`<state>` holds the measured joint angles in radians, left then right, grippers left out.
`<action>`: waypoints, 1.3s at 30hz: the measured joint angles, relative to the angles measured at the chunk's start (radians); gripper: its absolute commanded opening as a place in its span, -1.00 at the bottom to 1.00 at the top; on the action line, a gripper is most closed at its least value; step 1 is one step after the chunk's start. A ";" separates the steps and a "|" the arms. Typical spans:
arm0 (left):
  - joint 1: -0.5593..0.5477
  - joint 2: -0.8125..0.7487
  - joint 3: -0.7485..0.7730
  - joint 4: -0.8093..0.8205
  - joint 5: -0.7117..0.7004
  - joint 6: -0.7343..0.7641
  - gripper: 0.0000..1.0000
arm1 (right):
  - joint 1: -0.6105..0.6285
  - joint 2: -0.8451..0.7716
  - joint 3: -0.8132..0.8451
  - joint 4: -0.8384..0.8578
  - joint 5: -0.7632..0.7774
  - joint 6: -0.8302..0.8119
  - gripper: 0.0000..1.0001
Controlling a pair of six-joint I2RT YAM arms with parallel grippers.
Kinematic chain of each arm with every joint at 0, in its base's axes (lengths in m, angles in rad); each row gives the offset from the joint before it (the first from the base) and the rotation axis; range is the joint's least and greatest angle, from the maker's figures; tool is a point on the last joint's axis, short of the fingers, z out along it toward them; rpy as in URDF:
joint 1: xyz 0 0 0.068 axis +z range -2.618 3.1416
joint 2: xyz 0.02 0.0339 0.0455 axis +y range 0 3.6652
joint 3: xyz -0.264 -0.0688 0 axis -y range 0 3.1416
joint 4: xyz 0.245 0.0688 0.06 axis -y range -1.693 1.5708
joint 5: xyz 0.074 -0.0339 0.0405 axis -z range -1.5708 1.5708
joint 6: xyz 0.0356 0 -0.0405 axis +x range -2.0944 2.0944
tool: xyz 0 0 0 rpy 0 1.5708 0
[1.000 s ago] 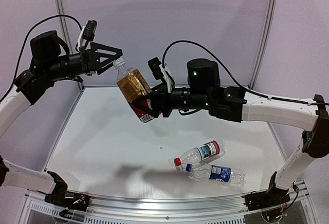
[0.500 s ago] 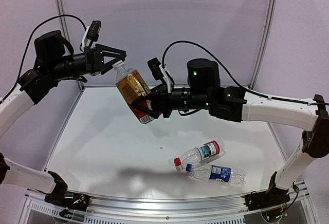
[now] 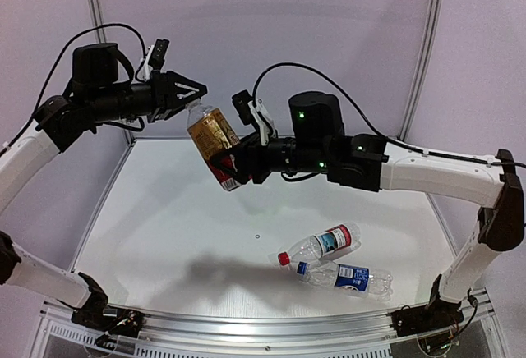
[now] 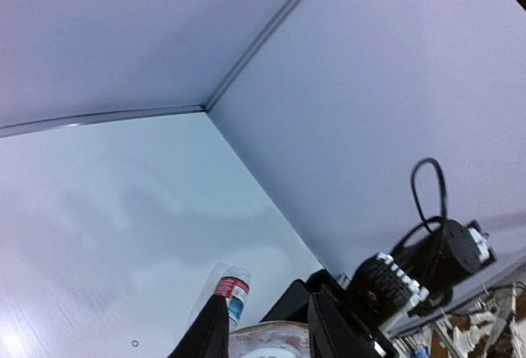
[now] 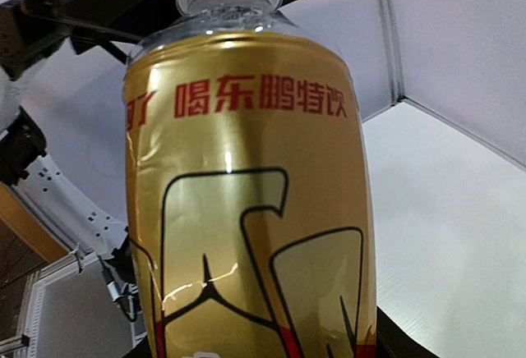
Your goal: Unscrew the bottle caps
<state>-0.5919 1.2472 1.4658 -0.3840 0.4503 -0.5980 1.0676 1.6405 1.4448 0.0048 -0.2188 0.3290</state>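
The amber bottle (image 3: 212,139) with its gold-red label hangs tilted in the air, top pointing up-left. My right gripper (image 3: 231,170) is shut on its lower body; the label (image 5: 246,202) fills the right wrist view. My left gripper (image 3: 194,100) is closed over the bottle's top, and the white cap is hidden between its fingers (image 4: 212,332). The red-capped bottle (image 3: 317,245) and the blue-capped bottle (image 3: 345,277) lie side by side on the table at the front right. The red cap (image 3: 283,258) and blue cap (image 3: 302,268) both point left.
The white table (image 3: 164,227) has a metal rail along its near edge (image 3: 271,323). Pale walls with metal posts (image 3: 429,46) stand behind. The red-white labelled bottle also shows in the left wrist view (image 4: 225,288), beside the right arm's black body (image 4: 411,272).
My left gripper has moved right and further over the bottle's top. My right arm and the amber bottle have shifted slightly left. The two bottles on the table have not moved.
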 measured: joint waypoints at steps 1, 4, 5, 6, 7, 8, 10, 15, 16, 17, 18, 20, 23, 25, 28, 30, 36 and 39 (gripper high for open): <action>-0.005 0.011 0.023 -0.036 -0.043 -0.008 -0.12 | 0.001 0.014 0.025 -0.023 0.035 -0.006 -1.00; -0.027 0.045 0.095 -0.154 -0.179 -0.059 -0.02 | 0.002 0.062 0.094 -0.074 0.129 -0.039 -1.00; -0.032 0.055 0.114 -0.187 -0.214 -0.082 0.01 | 0.002 0.072 0.103 -0.081 0.148 -0.048 -1.00; -0.034 0.062 0.129 -0.220 -0.244 -0.111 0.04 | 0.002 0.085 0.111 -0.091 0.176 -0.060 -1.00; -0.037 0.066 0.134 -0.243 -0.262 -0.129 0.06 | 0.002 0.093 0.114 -0.096 0.193 -0.071 -1.00; -0.039 0.069 0.136 -0.263 -0.278 -0.147 0.11 | 0.002 0.100 0.115 -0.101 0.209 -0.079 -1.00; -0.045 0.072 0.137 -0.294 -0.304 -0.177 0.18 | 0.002 0.112 0.115 -0.113 0.232 -0.093 -1.00; -0.053 0.056 0.137 -0.299 -0.332 -0.179 0.37 | 0.000 0.121 0.114 -0.121 0.250 -0.105 -1.00; -0.053 0.043 0.135 -0.294 -0.339 -0.174 0.41 | 0.000 0.121 0.113 -0.120 0.250 -0.105 -1.00; -0.054 0.024 0.134 -0.289 -0.346 -0.164 0.44 | -0.001 0.121 0.112 -0.119 0.250 -0.106 -1.00; -0.055 0.002 0.130 -0.282 -0.355 -0.155 0.47 | -0.001 0.121 0.109 -0.119 0.250 -0.107 -1.00; -0.055 -0.060 0.114 -0.264 -0.370 -0.134 0.52 | -0.001 0.121 0.103 -0.119 0.249 -0.108 -1.00; -0.036 -0.142 0.077 -0.233 -0.366 -0.096 0.63 | -0.001 0.121 0.091 -0.119 0.244 -0.110 -1.00; -0.009 -0.181 0.039 -0.203 -0.335 -0.066 0.69 | -0.001 0.116 0.080 -0.119 0.235 -0.111 -1.00; 0.028 -0.205 -0.011 -0.161 -0.263 -0.018 0.76 | -0.001 0.101 0.059 -0.109 0.200 -0.111 -1.00; 0.047 -0.203 -0.040 -0.126 -0.196 0.010 0.76 | -0.002 0.080 0.038 -0.094 0.163 -0.108 -1.00; 0.072 -0.147 -0.071 -0.016 -0.002 0.038 0.72 | -0.002 0.029 -0.003 -0.009 0.036 -0.080 -1.00; 0.074 -0.119 -0.071 0.035 0.061 0.034 0.65 | -0.002 0.020 -0.005 0.021 -0.008 -0.066 -1.00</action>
<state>-0.5182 1.1282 1.3945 -0.3485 0.5110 -0.5640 1.0660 1.6604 1.4395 0.0261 -0.2268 0.2630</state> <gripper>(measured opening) 0.851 0.595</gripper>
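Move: Between the left hand's fingers sits the white bottle cap, right at the hand point. The gold bottle's middle hangs from it some 3 cm back, 4 cm to the right and 8 cm down. From the right hand, which holds the bottle by its lower half, the cap lies about 4 cm ahead, 5 cm to the left and 10 cm up, and the bottle's middle 1 cm ahead, 1 cm left and 2 cm up. Opening from the cap, the left hand first goes down and forward about 4 cm, its wrist turning some 20 degrees counter-clockwise and tipping down. It then backs off up, left and back, clear of the cap, and finally unwinds and returns right, wide open, towards the bottle. The right hand keeps its grip, swinging the bottle forward and down about 5 cm each way and back again. ##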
